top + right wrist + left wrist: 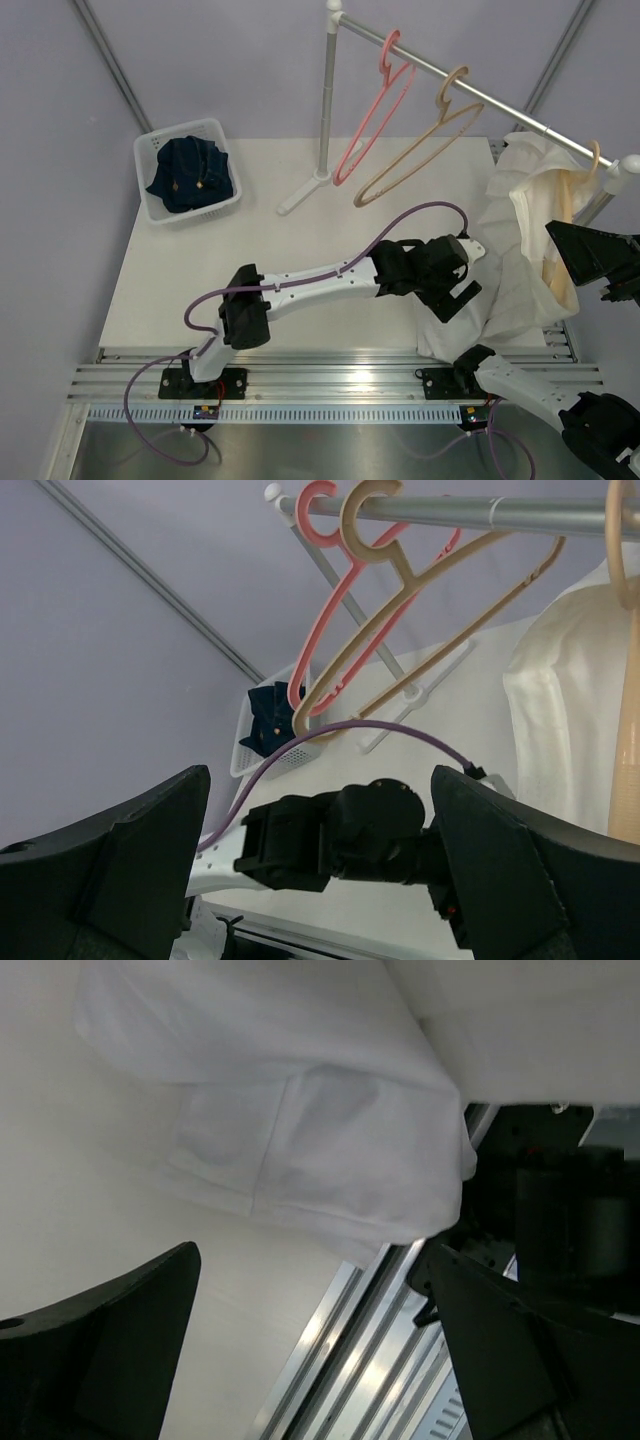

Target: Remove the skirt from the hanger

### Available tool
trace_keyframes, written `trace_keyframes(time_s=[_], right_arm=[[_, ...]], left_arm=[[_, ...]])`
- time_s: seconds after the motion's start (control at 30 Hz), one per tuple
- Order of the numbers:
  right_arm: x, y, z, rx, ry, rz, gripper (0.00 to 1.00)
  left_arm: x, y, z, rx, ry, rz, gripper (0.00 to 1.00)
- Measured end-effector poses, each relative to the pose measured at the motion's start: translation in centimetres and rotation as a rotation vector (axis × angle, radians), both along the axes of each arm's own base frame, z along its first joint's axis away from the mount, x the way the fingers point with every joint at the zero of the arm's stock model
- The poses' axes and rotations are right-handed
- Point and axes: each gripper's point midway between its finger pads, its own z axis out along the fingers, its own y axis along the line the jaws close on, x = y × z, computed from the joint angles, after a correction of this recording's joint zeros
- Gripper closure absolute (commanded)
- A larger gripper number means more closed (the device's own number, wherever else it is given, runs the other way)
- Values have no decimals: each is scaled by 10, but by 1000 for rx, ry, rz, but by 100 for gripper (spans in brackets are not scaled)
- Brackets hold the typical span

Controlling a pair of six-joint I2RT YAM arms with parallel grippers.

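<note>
The white skirt hangs from a beige hanger at the right end of the rail, and its lower part lies spread on the table. My left gripper stands open above the left part of that spread cloth, with nothing between its fingers. In the left wrist view the skirt fills the top, just beyond the open left gripper. My right gripper hovers open beside the hanging skirt at the right edge. In the right wrist view the skirt and its hanger are at the right, clear of the open right gripper.
A pink hanger and a bare beige hanger hang on the rail, whose pole stands mid-table. A white basket with a dark blue garment sits at the back left. Metal rails run along the near edge.
</note>
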Motion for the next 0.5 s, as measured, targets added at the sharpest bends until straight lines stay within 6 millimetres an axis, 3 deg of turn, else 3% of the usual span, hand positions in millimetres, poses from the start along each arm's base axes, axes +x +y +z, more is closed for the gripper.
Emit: trace_keyframes(time_s=[0.27,0.5], right_arm=[[-3,0,-2,39,12,4,1],[0,2,-2,37,19,5,1]], left_arm=[[48,-24,-19,-107,195,201,1],[46,-51,-63,-141,390,312,1]])
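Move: Below the open left hand lies the dropped white skirt, its middle about 16 cm down, some 8 cm to the right and 4 cm ahead. The hanging white garment is roughly 12 cm to the hand's right, 8 cm ahead and about 8 cm higher. The empty beige hanger is around 11 cm left, 11 cm ahead and 27 cm up. From the right hand the skirt lies about 9 cm ahead, in line sideways, some 53 cm below. Reaching for the white skirt on the table, the left hand first slides about 5 cm forward while drifting right and slightly down, then stops going forward and sinks down and to the right, some 6 cm lower in all. Its fingers stay wide open and keep pointing down to the right as the wrist rolls about 30 degrees counter-clockwise about their line. ##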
